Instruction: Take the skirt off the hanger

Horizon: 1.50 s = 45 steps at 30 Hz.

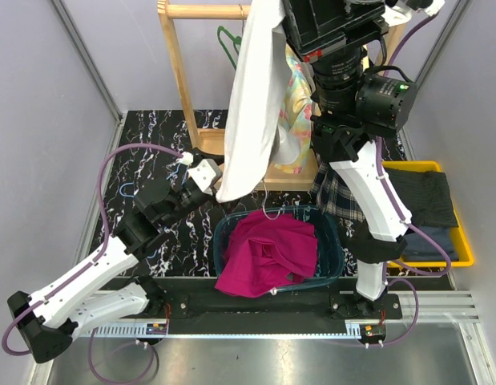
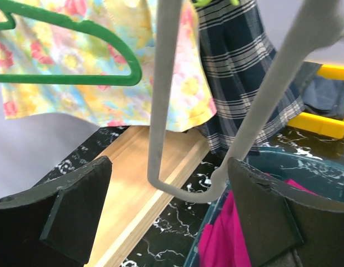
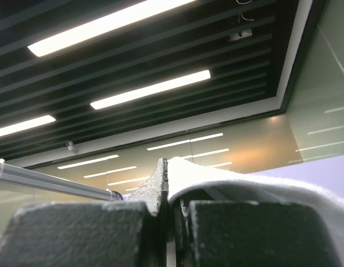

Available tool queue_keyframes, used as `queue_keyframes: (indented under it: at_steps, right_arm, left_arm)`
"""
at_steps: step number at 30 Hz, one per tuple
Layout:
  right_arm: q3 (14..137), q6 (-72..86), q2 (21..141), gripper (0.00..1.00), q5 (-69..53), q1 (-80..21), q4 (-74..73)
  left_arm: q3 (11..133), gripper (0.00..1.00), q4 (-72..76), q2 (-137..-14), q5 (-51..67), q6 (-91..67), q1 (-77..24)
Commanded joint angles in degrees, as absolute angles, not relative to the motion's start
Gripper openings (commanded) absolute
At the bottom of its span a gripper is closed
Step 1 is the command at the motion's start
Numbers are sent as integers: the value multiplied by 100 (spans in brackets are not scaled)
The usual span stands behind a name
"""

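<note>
The white skirt [image 1: 252,104] hangs long from the top of the top external view, where my raised right arm holds it. In the right wrist view my right gripper [image 3: 170,189] is shut on a fold of the white skirt [image 3: 227,175]. The pale grey hanger [image 2: 160,111] dangles with its corner low between the fingers of my left gripper [image 2: 169,167], which stands open around it. Whether the hanger touches a pad I cannot tell. In the top external view my left gripper [image 1: 206,172] sits at the skirt's lower left edge. A thin hanger hook [image 1: 270,210] dangles over the basket.
A wooden rack [image 1: 177,72] at the back carries a green hanger [image 1: 228,40], a floral garment [image 1: 296,104] and a plaid garment [image 1: 337,196]. A teal basket [image 1: 336,241] holds magenta cloth [image 1: 268,253]. A yellow tray [image 1: 464,241] with dark clothes lies at the right.
</note>
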<state>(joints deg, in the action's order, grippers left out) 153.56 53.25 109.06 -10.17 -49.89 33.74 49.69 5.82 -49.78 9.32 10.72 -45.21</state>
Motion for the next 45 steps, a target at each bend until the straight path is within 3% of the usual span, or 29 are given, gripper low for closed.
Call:
queue_keyframes:
  at_steps: [1, 12, 16, 25, 33, 45]
  right_arm:
    - [15496, 5546, 10706, 0, -1151, -5036, 3595]
    - [15082, 5669, 10494, 0, -1213, -5036, 3771]
    - [15073, 5669, 10477, 0, -1248, -5027, 3744]
    - [15047, 5766, 10494, 0, -1310, -5027, 3753]
    - [15266, 5854, 10617, 0, -1283, -5036, 3656]
    - [15187, 5915, 10547, 0, -1309, -5027, 3735]
  left_arm:
    - [4992, 90, 941, -4755, 624, 1099, -4325]
    - [5247, 90, 677, -4710, 1273, 284, -4078]
    - [5615, 91, 212, -4755, 2860, -200, -4078]
    - [5871, 91, -334, -4658, 4788, -808, -3815]
    - [5573, 92, 113, -4579, 4140, -809, -3692]
    - [5581, 91, -97, -4148, 4140, -976, -3164]
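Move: The grey hanger hangs end-down inside the white skirt. Its lower end is roughly 2 cm ahead of the left hand, 4 cm to the right and about level; its metal hook is some 10 cm back and 8 cm right of that hand. The magenta cloth in the bin lies about 12 cm back, 8 cm right and 33 cm below. From the right hand, the hanger's lower end is roughly 10 cm ahead, 3 cm left and 42 cm below. The right hand keeps its pinch on the skirt's upper end, nearly still, while the left hand stays wide open and grips nothing. The left first eases about 3 cm left and slightly up, then swings back towards its base by some 10 cm, turning clockwise roughly 25 degrees and tipping its fingers down; it ends away from the hanger's lower end, rising a little more and drifting left. ##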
